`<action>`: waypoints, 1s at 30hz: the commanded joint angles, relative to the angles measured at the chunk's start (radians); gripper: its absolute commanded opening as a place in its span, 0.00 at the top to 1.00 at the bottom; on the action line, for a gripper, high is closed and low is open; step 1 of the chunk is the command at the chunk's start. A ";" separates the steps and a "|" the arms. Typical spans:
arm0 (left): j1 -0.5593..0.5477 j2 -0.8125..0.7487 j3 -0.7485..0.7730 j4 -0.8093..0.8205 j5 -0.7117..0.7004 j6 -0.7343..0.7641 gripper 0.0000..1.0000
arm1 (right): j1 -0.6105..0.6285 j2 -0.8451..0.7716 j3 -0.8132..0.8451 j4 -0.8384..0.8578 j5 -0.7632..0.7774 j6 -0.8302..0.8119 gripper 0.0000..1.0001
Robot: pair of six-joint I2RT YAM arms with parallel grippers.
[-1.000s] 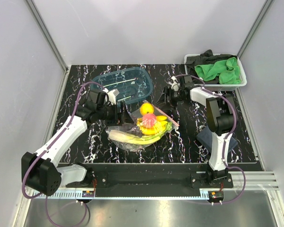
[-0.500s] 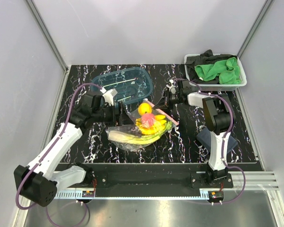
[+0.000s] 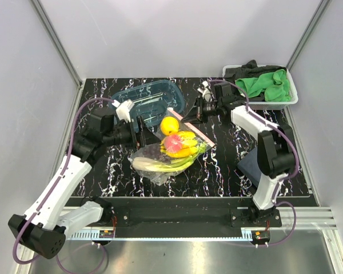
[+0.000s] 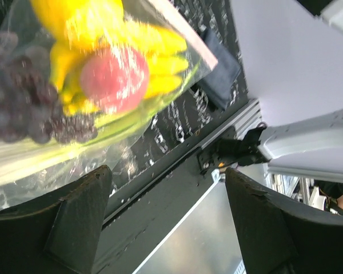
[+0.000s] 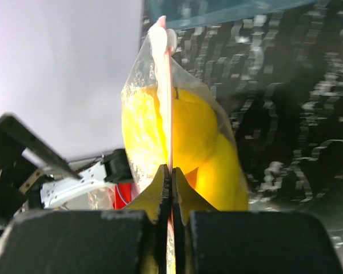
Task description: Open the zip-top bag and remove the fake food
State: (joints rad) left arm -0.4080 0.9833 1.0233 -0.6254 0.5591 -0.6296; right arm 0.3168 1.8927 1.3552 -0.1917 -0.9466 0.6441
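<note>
The zip-top bag [image 3: 167,153] lies mid-table, holding a yellow lemon [image 3: 170,125], pink-red peach [image 3: 172,142], banana bunch [image 3: 187,144], dark grapes [image 3: 151,152] and leek [image 3: 151,165]. Its pink zip strip [image 3: 190,127] runs along the far right edge. My right gripper [image 3: 193,112] is shut on that strip [image 5: 163,85] and holds this edge raised, with the lemon [image 5: 190,131] right behind it. My left gripper [image 3: 142,130] is open at the bag's left side. In the left wrist view its fingers [image 4: 80,220] are wide apart with nothing between them, and the peach [image 4: 114,80] and grapes [image 4: 23,120] show beyond them.
A blue-tinted clear tray [image 3: 148,98] sits just behind the bag. A white bin [image 3: 293,98] with green and black cloths stands at the back right. A dark blue pad [image 3: 257,169] lies by the right arm's base. Grey walls enclose the table.
My right gripper has moved back and to the left with the zip strip, lifting that edge. My left arm has risen and drawn back a little. The food has shifted inside the bag.
</note>
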 commanded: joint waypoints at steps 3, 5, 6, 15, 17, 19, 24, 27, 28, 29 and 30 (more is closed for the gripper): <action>-0.002 0.006 0.118 0.093 -0.028 -0.012 0.16 | 0.041 -0.200 0.059 -0.075 -0.035 -0.047 1.00; -0.002 0.044 0.136 0.095 -0.030 -0.001 0.15 | 0.047 -0.224 0.055 -0.087 -0.049 -0.052 1.00; -0.002 0.060 0.147 0.098 -0.027 0.008 0.15 | 0.053 -0.245 0.047 -0.092 -0.064 -0.058 1.00; 0.021 0.182 0.273 0.108 0.031 0.223 0.12 | 0.079 -0.353 -0.001 -0.106 -0.124 -0.100 1.00; 0.049 0.201 0.281 0.130 0.099 0.272 0.13 | 0.080 -0.359 -0.001 -0.103 -0.144 -0.107 1.00; 0.069 0.233 0.278 0.153 0.168 0.327 0.15 | 0.081 -0.363 -0.001 -0.098 -0.175 -0.118 1.00; 0.106 0.317 0.290 0.190 0.349 0.355 0.22 | 0.084 -0.359 0.002 -0.086 -0.236 -0.120 1.00; 0.106 0.337 0.258 0.254 0.374 0.332 0.22 | 0.082 -0.356 -0.007 -0.081 -0.256 -0.121 1.00; 0.106 0.338 0.244 0.279 0.375 0.321 0.22 | 0.082 -0.357 -0.010 -0.078 -0.258 -0.121 1.00; 0.107 0.336 0.226 0.349 0.377 0.276 0.23 | 0.082 -0.360 -0.019 -0.078 -0.258 -0.121 1.00; 0.109 0.334 0.206 0.399 0.389 0.242 0.25 | 0.082 -0.363 -0.024 -0.077 -0.256 -0.123 1.00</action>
State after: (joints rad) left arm -0.3058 1.3334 1.2640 -0.4484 0.8440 -0.3252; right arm 0.3920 1.5780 1.3430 -0.3119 -1.1309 0.5312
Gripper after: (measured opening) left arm 0.781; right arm 0.012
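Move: The zip-top bag's slider end lies about 19 cm ahead of the left hand, 9 cm to its right and some 11 cm below; the yellow fruit is just behind and below that end. From the left hand the pink fruit is roughly 9 cm ahead and 9 cm right, and the blue bin's middle 27 cm straight ahead, both about 17 cm down. From the right hand, already pinching the zip strip, the slider end is 4 cm ahead, 6 cm left and nearly level. The bag's zip strip, still pinched in the shut right fingers, is hoisted about 12 cm and drawn back some 9 cm, quickly at first and then easing, the wrist tipping up and turning counter-clockwise. The open left hand rises a little, then reaches forward about 8 cm towards the slider end, tipping up and swinging clockwise roughly 15 degrees; its fingers stay wide and stop short of it. ##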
